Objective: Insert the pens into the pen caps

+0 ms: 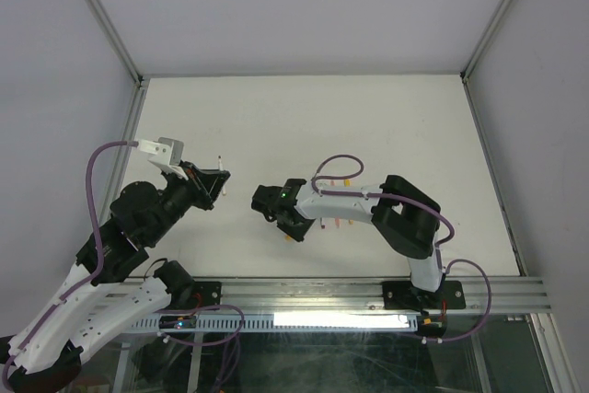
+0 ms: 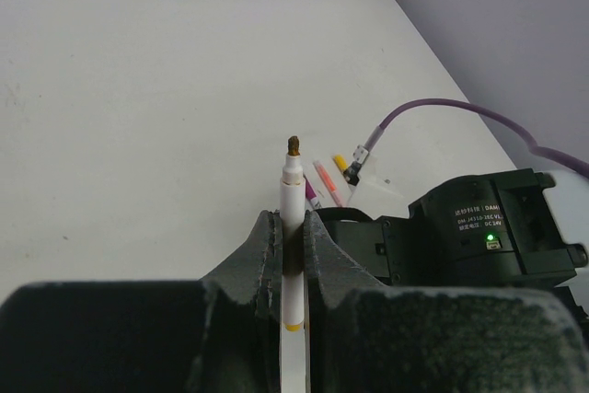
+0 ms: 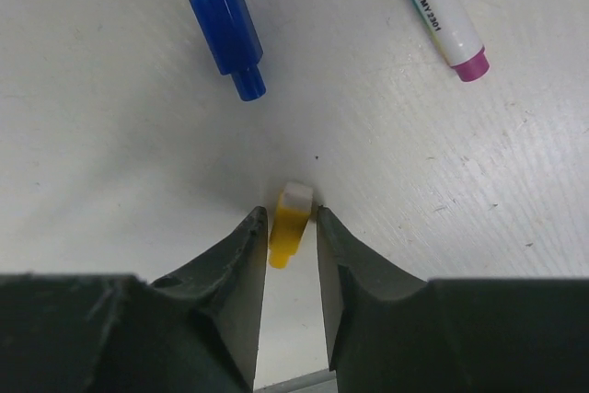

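My left gripper (image 2: 293, 220) is shut on a white pen (image 2: 293, 186) with a yellow band, held above the table with its dark tip bare and pointing away. The top view shows this gripper (image 1: 217, 175) at the left. On the table lies a yellow pen cap (image 3: 290, 225) with a white end. My right gripper (image 3: 290, 214) is down over it, one finger on each side and a slim gap still showing. A blue cap (image 3: 228, 39) lies beyond it, and a pen with a purple end (image 3: 442, 16) lies at the upper right.
More pens (image 2: 327, 181) lie in a small cluster on the white table (image 1: 304, 117), partly under the right arm (image 1: 405, 218). Grey walls enclose the table at the left, the right and the back. A metal rail (image 1: 368, 292) runs along the near edge.
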`<action>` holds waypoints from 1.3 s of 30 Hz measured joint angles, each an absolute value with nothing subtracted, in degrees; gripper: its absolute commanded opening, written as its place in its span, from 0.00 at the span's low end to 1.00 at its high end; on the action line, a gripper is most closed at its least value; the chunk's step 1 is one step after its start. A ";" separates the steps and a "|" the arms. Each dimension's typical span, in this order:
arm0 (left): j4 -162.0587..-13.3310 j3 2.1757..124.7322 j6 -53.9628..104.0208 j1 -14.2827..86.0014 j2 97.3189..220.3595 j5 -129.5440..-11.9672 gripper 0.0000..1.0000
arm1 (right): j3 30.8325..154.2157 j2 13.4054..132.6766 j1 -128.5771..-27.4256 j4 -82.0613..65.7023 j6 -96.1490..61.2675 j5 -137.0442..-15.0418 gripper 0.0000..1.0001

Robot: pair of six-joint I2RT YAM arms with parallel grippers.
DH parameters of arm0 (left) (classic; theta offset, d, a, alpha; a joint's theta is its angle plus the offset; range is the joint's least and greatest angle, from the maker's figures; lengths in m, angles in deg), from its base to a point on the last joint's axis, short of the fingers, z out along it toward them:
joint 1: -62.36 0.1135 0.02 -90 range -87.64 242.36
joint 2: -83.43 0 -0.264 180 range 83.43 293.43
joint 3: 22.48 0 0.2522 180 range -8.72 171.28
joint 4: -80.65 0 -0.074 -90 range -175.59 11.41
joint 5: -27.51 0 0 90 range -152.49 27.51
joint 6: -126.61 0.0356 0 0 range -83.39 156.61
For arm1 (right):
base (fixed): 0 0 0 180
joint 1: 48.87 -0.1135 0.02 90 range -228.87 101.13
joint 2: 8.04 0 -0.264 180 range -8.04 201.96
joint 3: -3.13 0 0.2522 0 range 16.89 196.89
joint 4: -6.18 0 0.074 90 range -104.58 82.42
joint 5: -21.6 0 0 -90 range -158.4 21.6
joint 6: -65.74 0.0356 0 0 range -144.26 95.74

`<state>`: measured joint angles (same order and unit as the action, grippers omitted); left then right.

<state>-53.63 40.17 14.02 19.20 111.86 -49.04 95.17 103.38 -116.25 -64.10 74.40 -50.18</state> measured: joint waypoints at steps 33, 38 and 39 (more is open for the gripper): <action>-64.31 38.68 13.06 19.20 120.54 -59.05 0.00 | 68.13 61.32 -113.28 -31.13 33.09 -37.92 0.00; -68.86 38.46 11.66 19.16 125.54 -62.90 0.00 | 66.58 53.08 -108.45 -23.00 22.11 -40.85 0.00; -69.58 38.27 11.33 19.07 126.00 -63.27 0.00 | 66.58 51.90 -107.37 -21.43 20.50 -41.68 0.00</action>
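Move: The yellow cap lies right at the right hand, between its still open fingers and about 1 cm below the hand point. From that hand the blue cap is roughly 7 cm ahead and 4 cm right, and the purple marker about 9 cm ahead and 9 cm right. From the left hand, still holding its pen, the yellow cap is some 13 cm right, 4 cm back and 28 cm below. Right pinches the yellow cap, then lifts it about 20 cm, tilting upward; left carries its pen 8 cm right. ##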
